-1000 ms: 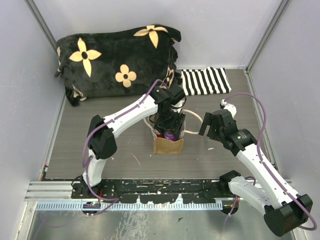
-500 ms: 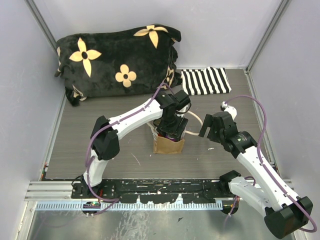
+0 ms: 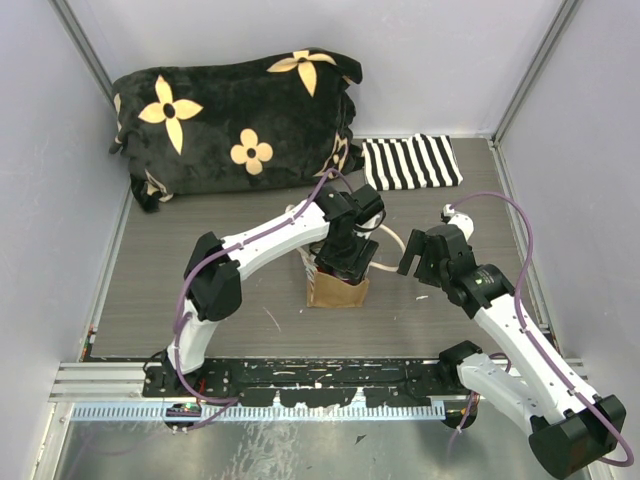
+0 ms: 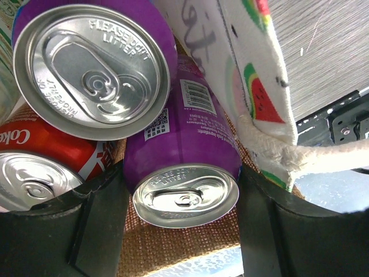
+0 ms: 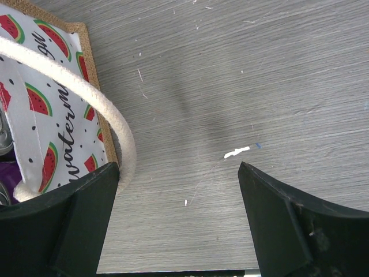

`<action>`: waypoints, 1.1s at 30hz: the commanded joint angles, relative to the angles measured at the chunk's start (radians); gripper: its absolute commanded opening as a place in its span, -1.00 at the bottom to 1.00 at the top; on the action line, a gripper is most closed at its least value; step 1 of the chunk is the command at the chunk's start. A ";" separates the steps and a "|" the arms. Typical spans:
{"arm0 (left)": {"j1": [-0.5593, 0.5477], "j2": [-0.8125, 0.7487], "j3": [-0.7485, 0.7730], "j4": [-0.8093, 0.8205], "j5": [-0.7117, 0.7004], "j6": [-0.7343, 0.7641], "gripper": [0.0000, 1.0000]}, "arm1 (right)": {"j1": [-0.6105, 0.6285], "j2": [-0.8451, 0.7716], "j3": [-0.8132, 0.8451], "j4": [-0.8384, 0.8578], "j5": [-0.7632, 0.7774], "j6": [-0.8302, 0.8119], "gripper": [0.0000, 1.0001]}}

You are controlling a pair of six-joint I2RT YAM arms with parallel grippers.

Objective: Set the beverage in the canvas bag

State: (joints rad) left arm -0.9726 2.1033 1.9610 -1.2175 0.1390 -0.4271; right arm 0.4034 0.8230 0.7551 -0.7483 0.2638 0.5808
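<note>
The canvas bag (image 3: 336, 292) stands upright mid-table, tan burlap with a watermelon-print lining (image 4: 253, 69) and cream rope handles (image 4: 311, 156). My left gripper (image 3: 345, 262) reaches down into its mouth. In the left wrist view it (image 4: 181, 199) is shut on a purple beverage can (image 4: 184, 144), held between both fingers inside the bag. A second purple can (image 4: 95, 69) and a red cola can (image 4: 46, 167) stand beside it in the bag. My right gripper (image 3: 415, 255) is open and empty just right of the bag, next to a handle loop (image 5: 86, 86).
A big black plush item with yellow flowers (image 3: 235, 120) lies at the back left. A black-and-white striped cloth (image 3: 410, 162) lies at the back right. Grey walls close the sides. Bare wood-grain table (image 5: 230, 86) shows below the right gripper.
My left gripper has moved slightly right and lower into the bag's mouth with the purple can. The right arm has barely moved.
</note>
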 commanded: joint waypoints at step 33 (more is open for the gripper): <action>-0.062 -0.159 0.118 0.027 0.036 0.138 0.96 | -0.004 0.049 0.032 0.056 -0.019 -0.015 0.80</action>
State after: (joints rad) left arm -1.0294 1.9980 2.0136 -1.2022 0.1745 -0.3317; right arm 0.4026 0.8711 0.7551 -0.7288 0.2474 0.5774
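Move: The left fingers already hold the purple can inside the near right corner of the canvas bag, its middle about 3 cm below the hand and 1 cm ahead. The other purple can stands some 8 cm ahead, and the red can about 5 cm ahead and 6 cm left. The clear bottle is roughly 10 cm ahead and 5 cm left. From the right hand, the held can lies about 14 cm left, 2 cm back and 6 cm lower. Open the left gripper wide to let go of the purple can in the bag's near corner, easing about 1 cm to the right at low height. Then draw the open fingers up about 6 cm off the can, drifting some 2 cm back and in all 2 cm right, with the wrist turning about 10 degrees clockwise and tilting slightly. ##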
